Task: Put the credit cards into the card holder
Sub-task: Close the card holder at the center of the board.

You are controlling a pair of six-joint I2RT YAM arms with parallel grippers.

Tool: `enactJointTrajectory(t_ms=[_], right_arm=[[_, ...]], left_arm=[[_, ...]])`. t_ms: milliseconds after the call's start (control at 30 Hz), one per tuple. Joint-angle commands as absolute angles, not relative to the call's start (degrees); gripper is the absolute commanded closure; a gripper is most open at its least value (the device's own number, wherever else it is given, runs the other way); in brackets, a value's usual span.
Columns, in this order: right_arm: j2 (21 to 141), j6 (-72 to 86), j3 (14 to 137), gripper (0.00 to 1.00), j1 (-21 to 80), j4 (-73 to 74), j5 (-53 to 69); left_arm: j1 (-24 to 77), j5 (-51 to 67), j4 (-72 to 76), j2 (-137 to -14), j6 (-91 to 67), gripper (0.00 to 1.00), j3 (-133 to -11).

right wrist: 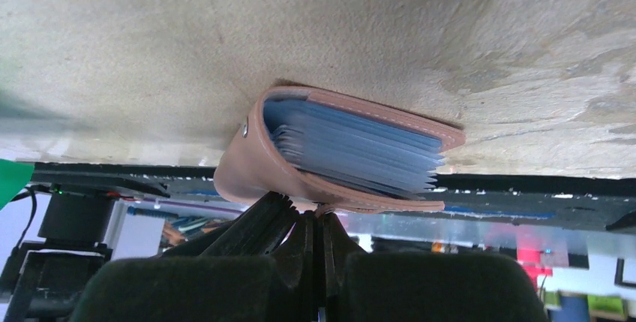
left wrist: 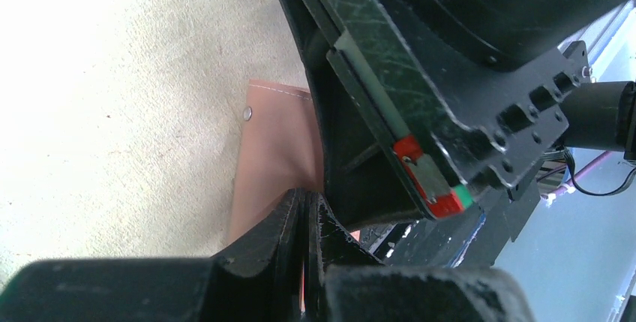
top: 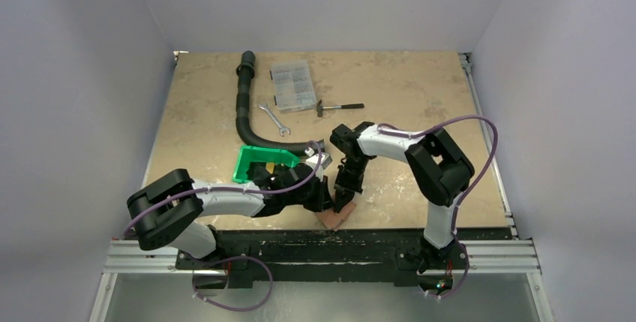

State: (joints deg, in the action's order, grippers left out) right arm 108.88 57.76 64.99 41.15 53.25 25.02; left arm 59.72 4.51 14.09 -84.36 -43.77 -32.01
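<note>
The card holder [top: 335, 219] is a small reddish-brown folding wallet at the table's front edge, between both grippers. In the right wrist view it [right wrist: 251, 172] gapes half open and shows its grey-blue pockets [right wrist: 352, 145]. My right gripper [right wrist: 322, 213] is shut, its tips pinching a small tab on the lower flap. In the left wrist view my left gripper [left wrist: 306, 200] is shut with a thin sliver of the brown flap [left wrist: 274, 149] between its jaws, and the clasp dot [left wrist: 247, 113] shows. From above, the left gripper [top: 328, 203] and right gripper [top: 347, 200] nearly touch. No credit cards show.
A green plastic bin [top: 259, 163] stands just behind my left forearm. Farther back lie a black corrugated hose [top: 244, 104], a wrench [top: 274, 118], a clear compartment box [top: 292, 85] and a small hammer [top: 339, 106]. The black frame rail [top: 322, 243] runs just below the wallet.
</note>
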Motion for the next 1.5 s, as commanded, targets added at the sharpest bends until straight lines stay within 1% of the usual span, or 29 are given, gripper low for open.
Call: enactJointTrajectory(t_ms=[0,200,267,367,433,533,600,633,733,867,967,1033,1100,1167,1200,1233,1367,1467], right_arm=[[123.3,60.6,60.9,1.00,44.1,31.4,5.7],[127.3,63.9,62.3,1.00,43.9,32.0,1.4],[128.3,64.6,64.4,1.00,43.8,33.6,-1.8],[129.6,64.3,67.2,1.00,44.1,35.1,-4.1],[129.4,64.4,67.8,1.00,44.1,35.4,-4.5],[129.6,64.2,69.4,1.00,44.4,37.6,-8.0],[130.2,63.5,70.7,1.00,44.4,39.0,-9.3],[130.2,63.6,71.0,1.00,44.4,39.7,-9.6],[129.1,64.6,69.8,1.00,44.8,38.9,-9.4],[129.9,65.5,72.8,1.00,45.8,39.6,-10.1],[130.1,67.4,73.3,0.96,46.7,39.4,-11.4],[130.4,69.1,72.9,0.89,47.0,39.2,-12.0],[130.4,70.6,72.2,0.84,47.2,38.7,-11.4],[128.9,70.9,71.1,0.73,47.5,37.9,-10.7],[127.6,70.8,70.7,0.65,47.8,37.9,-10.9],[126.0,70.7,70.4,0.59,47.9,38.1,-10.8],[115.7,68.1,70.8,0.39,47.8,38.3,-9.1],[105.7,65.0,70.8,0.24,47.8,39.2,-11.1]], left_arm=[[60.1,7.3,9.7,-84.3,-42.6,1.00,-29.8],[60.1,7.6,10.6,-84.2,-43.1,1.00,-28.5],[60.1,7.4,10.6,-83.7,-43.2,1.00,-28.3],[59.6,5.5,6.9,-81.1,-42.2,0.99,-29.2],[58.9,3.8,2.7,-78.4,-41.2,0.96,-30.7],[57.9,0.9,-4.1,-73.5,-40.1,0.85,-32.6],[56.9,-2.8,-11.6,-70.3,-38.8,0.77,-35.1],[56.7,-4.7,-15.0,-68.4,-37.9,0.76,-36.5],[56.6,-7.2,-21.8,-62.5,-36.9,0.72,-40.5],[56.6,-2.6,-22.9,-55.6,-37.5,0.69,-43.8],[56.7,-1.4,-23.6,-53.6,-38.0,0.69,-46.5],[56.6,-2.9,-24.6,-52.2,-38.2,0.69,-46.4],[56.6,-4.1,-26.0,-51.3,-38.3,0.69,-46.2],[56.7,-4.6,-27.1,-50.8,-38.3,0.69,-46.1],[56.7,-4.6,-27.5,-50.7,-38.2,0.69,-46.1],[56.7,-4.7,-27.9,-50.6,-38.0,0.69,-46.1],[56.6,-6.1,-28.8,-51.1,-37.5,0.69,-45.9],[56.6,-6.2,-28.1,-52.8,-37.2,0.68,-45.8]])
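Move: The folded card holder lies right under the right hand's shut fingertips, its middle about 1 cm back and 1 cm below. From that hand the green box is some 12 cm ahead and 19 cm left, and the hose's open end 17 cm ahead and 4 cm left, both about level in height. From the left hand the holder's middle is about 2 cm to the right, 1 cm back and 2 cm below. Right fingers keep pressing on the holder's flap, then open; left hand goes leftward and up about 14 cm. ##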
